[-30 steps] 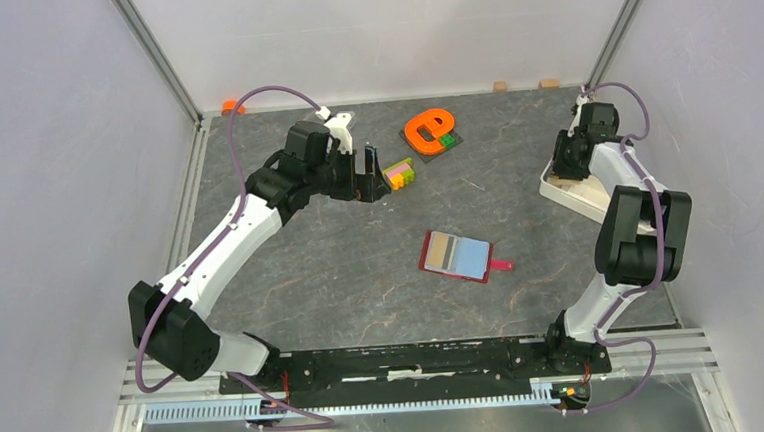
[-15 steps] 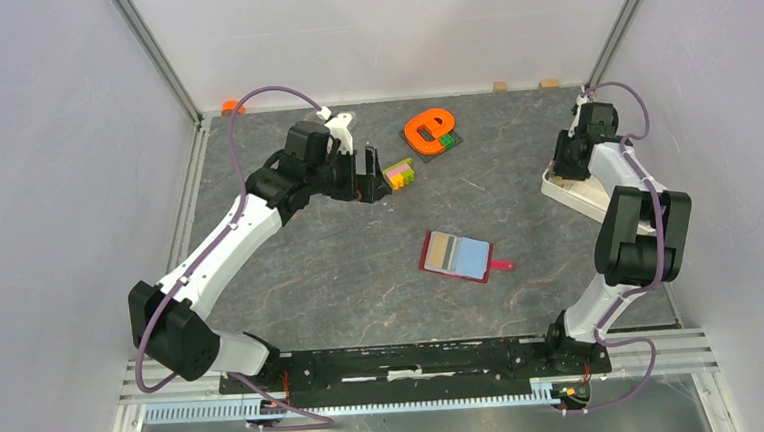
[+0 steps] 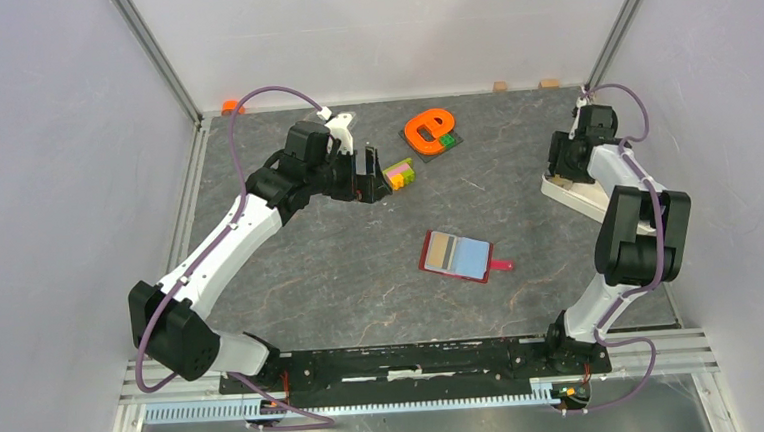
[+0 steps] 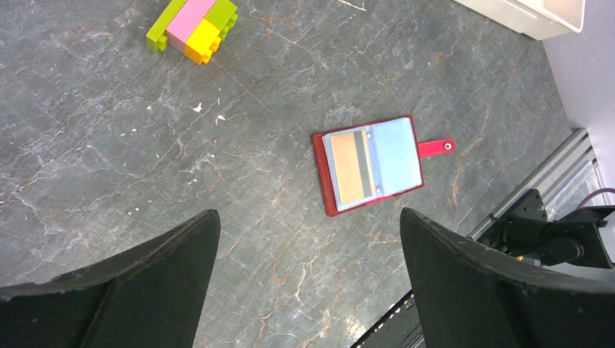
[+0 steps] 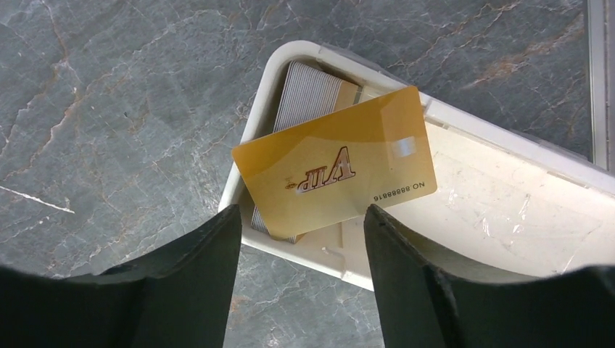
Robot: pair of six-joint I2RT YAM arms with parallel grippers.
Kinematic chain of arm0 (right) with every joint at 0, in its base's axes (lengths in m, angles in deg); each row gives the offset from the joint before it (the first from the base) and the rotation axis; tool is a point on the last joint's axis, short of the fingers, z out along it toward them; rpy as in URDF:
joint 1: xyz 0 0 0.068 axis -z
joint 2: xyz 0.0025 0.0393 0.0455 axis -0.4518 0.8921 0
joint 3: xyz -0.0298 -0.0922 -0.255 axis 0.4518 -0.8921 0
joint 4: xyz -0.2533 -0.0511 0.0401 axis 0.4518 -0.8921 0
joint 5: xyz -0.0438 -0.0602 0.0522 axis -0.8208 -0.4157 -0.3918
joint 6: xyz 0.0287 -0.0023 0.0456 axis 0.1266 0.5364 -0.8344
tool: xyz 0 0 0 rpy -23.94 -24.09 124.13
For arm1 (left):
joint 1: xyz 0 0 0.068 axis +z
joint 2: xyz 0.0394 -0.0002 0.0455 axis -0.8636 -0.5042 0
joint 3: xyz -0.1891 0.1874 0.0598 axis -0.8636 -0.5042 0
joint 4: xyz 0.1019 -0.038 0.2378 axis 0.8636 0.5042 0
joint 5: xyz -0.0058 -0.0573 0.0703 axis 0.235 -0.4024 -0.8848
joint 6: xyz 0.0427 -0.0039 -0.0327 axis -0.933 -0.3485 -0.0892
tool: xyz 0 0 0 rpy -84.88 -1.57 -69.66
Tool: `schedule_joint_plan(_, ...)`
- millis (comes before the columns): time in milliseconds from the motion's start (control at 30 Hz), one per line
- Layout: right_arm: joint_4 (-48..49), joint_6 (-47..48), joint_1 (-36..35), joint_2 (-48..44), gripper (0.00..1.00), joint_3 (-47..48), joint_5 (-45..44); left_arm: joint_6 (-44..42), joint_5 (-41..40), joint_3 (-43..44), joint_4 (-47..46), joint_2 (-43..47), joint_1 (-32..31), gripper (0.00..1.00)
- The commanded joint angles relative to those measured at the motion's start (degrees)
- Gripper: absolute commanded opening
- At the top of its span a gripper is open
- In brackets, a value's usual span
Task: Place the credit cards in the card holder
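The card holder (image 3: 457, 255) lies open on the table's middle, dark red with a light-blue inside and a red snap tab. A tan card with a dark stripe (image 4: 350, 167) sits in its left pocket. More credit cards are stacked in the end of a white tray (image 5: 508, 217); a gold VIP card (image 5: 337, 170) lies askew on top of the stack. My right gripper (image 5: 300, 214) hovers open just above that card, with its fingers (image 5: 188, 283) not touching it. My left gripper (image 4: 308, 214) hangs open and empty high above the table, up-left of the card holder (image 4: 370, 163).
A block of multicoloured toy bricks (image 3: 399, 174) lies right by the left gripper (image 3: 370, 172). An orange e-shaped piece (image 3: 429, 130) sits on a dark plate behind it. The white tray (image 3: 582, 196) lies along the right wall, under the right gripper (image 3: 563, 165).
The right wrist has shifted very slightly over the tray. The left arm, card holder and bricks have not moved.
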State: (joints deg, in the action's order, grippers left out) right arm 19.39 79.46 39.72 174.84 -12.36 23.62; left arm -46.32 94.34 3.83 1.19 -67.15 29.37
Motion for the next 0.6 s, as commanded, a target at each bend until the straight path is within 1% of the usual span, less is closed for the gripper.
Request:
schedule_joint_plan(0, 2.6, 0.2, 0.1, -2.4, 0.70, -0.9, 1.1, -0.6, 1.1, 0.6, -1.1, -0.4, 0.3, 1.00)
schedule_joint_plan(167, 2.2, -0.3, 0.3, -5.8, 0.80, -1.1, 1.1, -0.7, 1.1, 0.5, -1.1, -0.3, 0.3, 1.00)
schedule_joint_plan(267, 2.7, -0.9, 2.1, -7.5, 0.86, -2.1, 1.1, -0.7, 1.1, 0.5, -1.1, -0.3, 0.2, 1.00)
schedule_joint_plan(400, 7.4, -3.5, 7.4, -8.6, 0.90, -6.7, 10.5, -0.8, 1.0, 0.6, -1.1, -0.4, 0.3, 1.00)
schedule_joint_plan(567, 15.7, -7.4, 12.1, -8.5, 0.89, -12.2, 20.9, -0.8, 0.8, 0.4, -1.1, -0.5, 0.3, 1.00)
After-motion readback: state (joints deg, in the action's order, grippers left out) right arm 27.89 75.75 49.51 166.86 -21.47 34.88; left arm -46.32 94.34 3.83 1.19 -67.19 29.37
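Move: The gold card, one of the credit cards, lies loose across the end of the white box, its middle about 3 cm ahead of the right hand and 1 cm below. The upright card stack is beneath it, roughly 3 cm ahead, 1 cm left and 4 cm down; the box's middle is about 10 cm right and 3 cm back, 5 cm down. From the left hand the gold card is some 10 cm ahead, 44 cm right and 17 cm down. The right hand rises about 3 cm, swings back-right away from the gold card and dips, fingers opening wider. ##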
